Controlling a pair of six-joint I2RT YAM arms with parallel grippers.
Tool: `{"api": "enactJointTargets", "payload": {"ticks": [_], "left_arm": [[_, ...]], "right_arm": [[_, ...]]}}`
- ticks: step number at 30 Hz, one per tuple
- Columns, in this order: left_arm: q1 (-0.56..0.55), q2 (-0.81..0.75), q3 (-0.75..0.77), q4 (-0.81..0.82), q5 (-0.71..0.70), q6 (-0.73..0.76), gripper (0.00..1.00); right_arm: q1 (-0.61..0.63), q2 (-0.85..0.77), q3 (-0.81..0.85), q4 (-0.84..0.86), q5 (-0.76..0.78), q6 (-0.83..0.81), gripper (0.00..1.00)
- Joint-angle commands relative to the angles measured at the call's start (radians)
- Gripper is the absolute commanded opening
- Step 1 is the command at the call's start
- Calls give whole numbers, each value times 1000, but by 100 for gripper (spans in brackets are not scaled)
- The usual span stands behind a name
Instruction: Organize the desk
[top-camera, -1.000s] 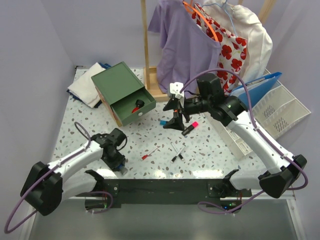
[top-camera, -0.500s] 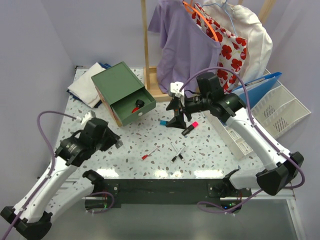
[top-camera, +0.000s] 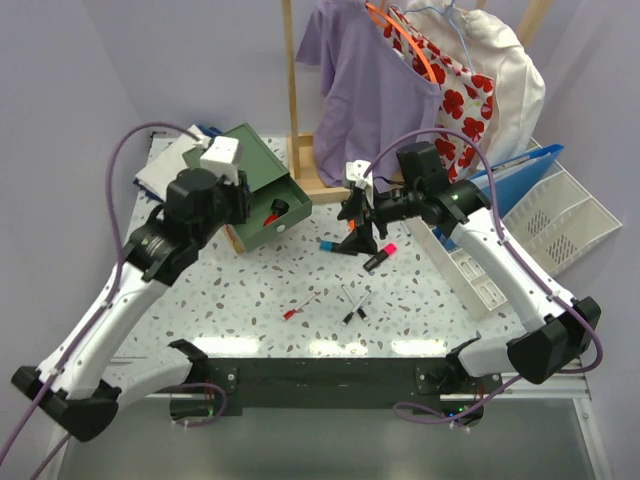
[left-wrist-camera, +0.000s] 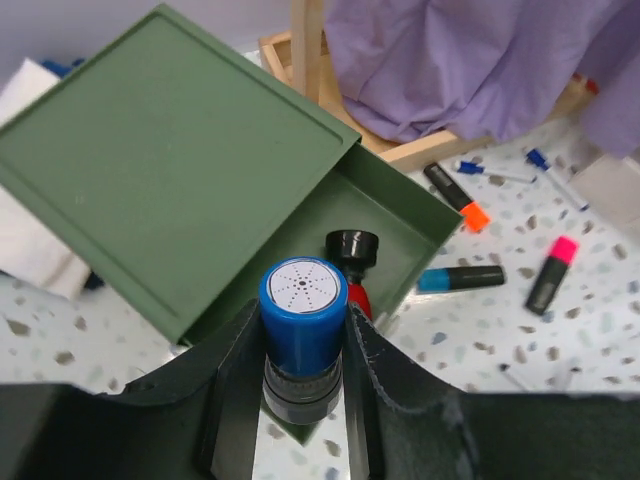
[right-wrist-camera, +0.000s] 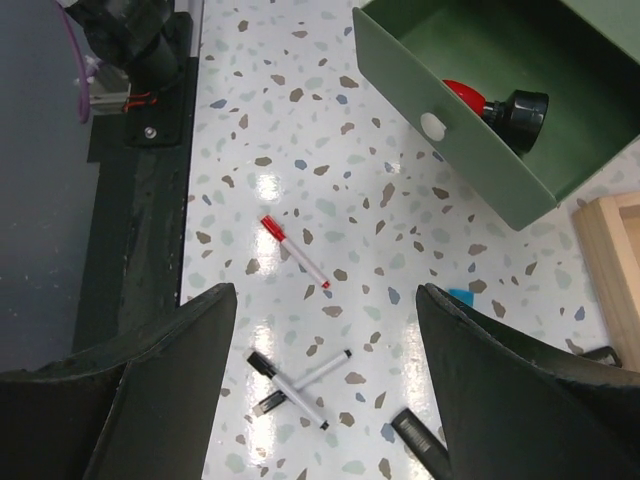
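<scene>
My left gripper (left-wrist-camera: 303, 330) is shut on a blue-capped stamp (left-wrist-camera: 303, 305) with a black base. It hangs above the open drawer (left-wrist-camera: 400, 225) of a green box (top-camera: 238, 165) at the back left of the desk (top-camera: 420, 300). A red and black stamp (left-wrist-camera: 352, 252) lies in that drawer. My right gripper (top-camera: 356, 228) stands open over the desk's middle with nothing between its fingers. Below it lie a red pen (right-wrist-camera: 293, 250) and two crossed black pens (right-wrist-camera: 300, 385).
Blue (left-wrist-camera: 460, 277), pink (left-wrist-camera: 553, 272) and orange (left-wrist-camera: 455, 198) highlighters lie right of the drawer. A wooden clothes rack (top-camera: 300, 120) with garments stands behind. A white slotted file tray (top-camera: 565, 215) is at the right edge, and a folded white cloth (top-camera: 168, 172) at the back left.
My left arm has lifted from the desk's near left and swung back over the green box's drawer with the blue stamp in its jaws. The right gripper has barely moved.
</scene>
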Motion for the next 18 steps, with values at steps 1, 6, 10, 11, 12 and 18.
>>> {"api": "enactJointTargets", "payload": {"ticks": [1,6,10,11,12,18], "left_arm": [[-3,142,99,71,84,340,0],[-5,272,199,8,131,471,5],[-5,334,226,-19,135,515,10],[-3,348,252,-36,137,515,11],[-3,361,265,-74,140,512,14],[-3,446,283,-179,115,500,23]], "right_arm": [[-2,-29,2,40,-65,-25,77],[-1,-27,-17,51,-78,-36,78],[-2,-23,-22,51,-75,-50,78],[-2,-20,-24,50,-75,-51,78],[-2,-17,-25,48,-72,-59,78],[-1,-1,-33,51,-69,-68,78]]}}
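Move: Below and ahead of the left hand, which already holds the blue-capped bottle, lies the open green drawer: about 7 cm forward, 4 cm to the right and 18 cm down. The red bottle lies in that drawer, some 6 cm ahead of the hand and 6 cm right of it. The cabinet top is about 11 cm ahead, 4 cm left; the blue marker on the desk roughly 2 cm ahead, 20 cm right. From the right hand the drawer is some 10 cm forward, 18 cm left. Carrying the blue-capped bottle in a grip that doesn't change, the left hand swings forward about 6 cm, sinks about 5 cm and drifts some 4 cm right towards the open drawer, fast at first and then easing. The wrist rolls its left side up nearly 30 degrees and turns clockwise some 20, with the bottle still held above the drawer. ##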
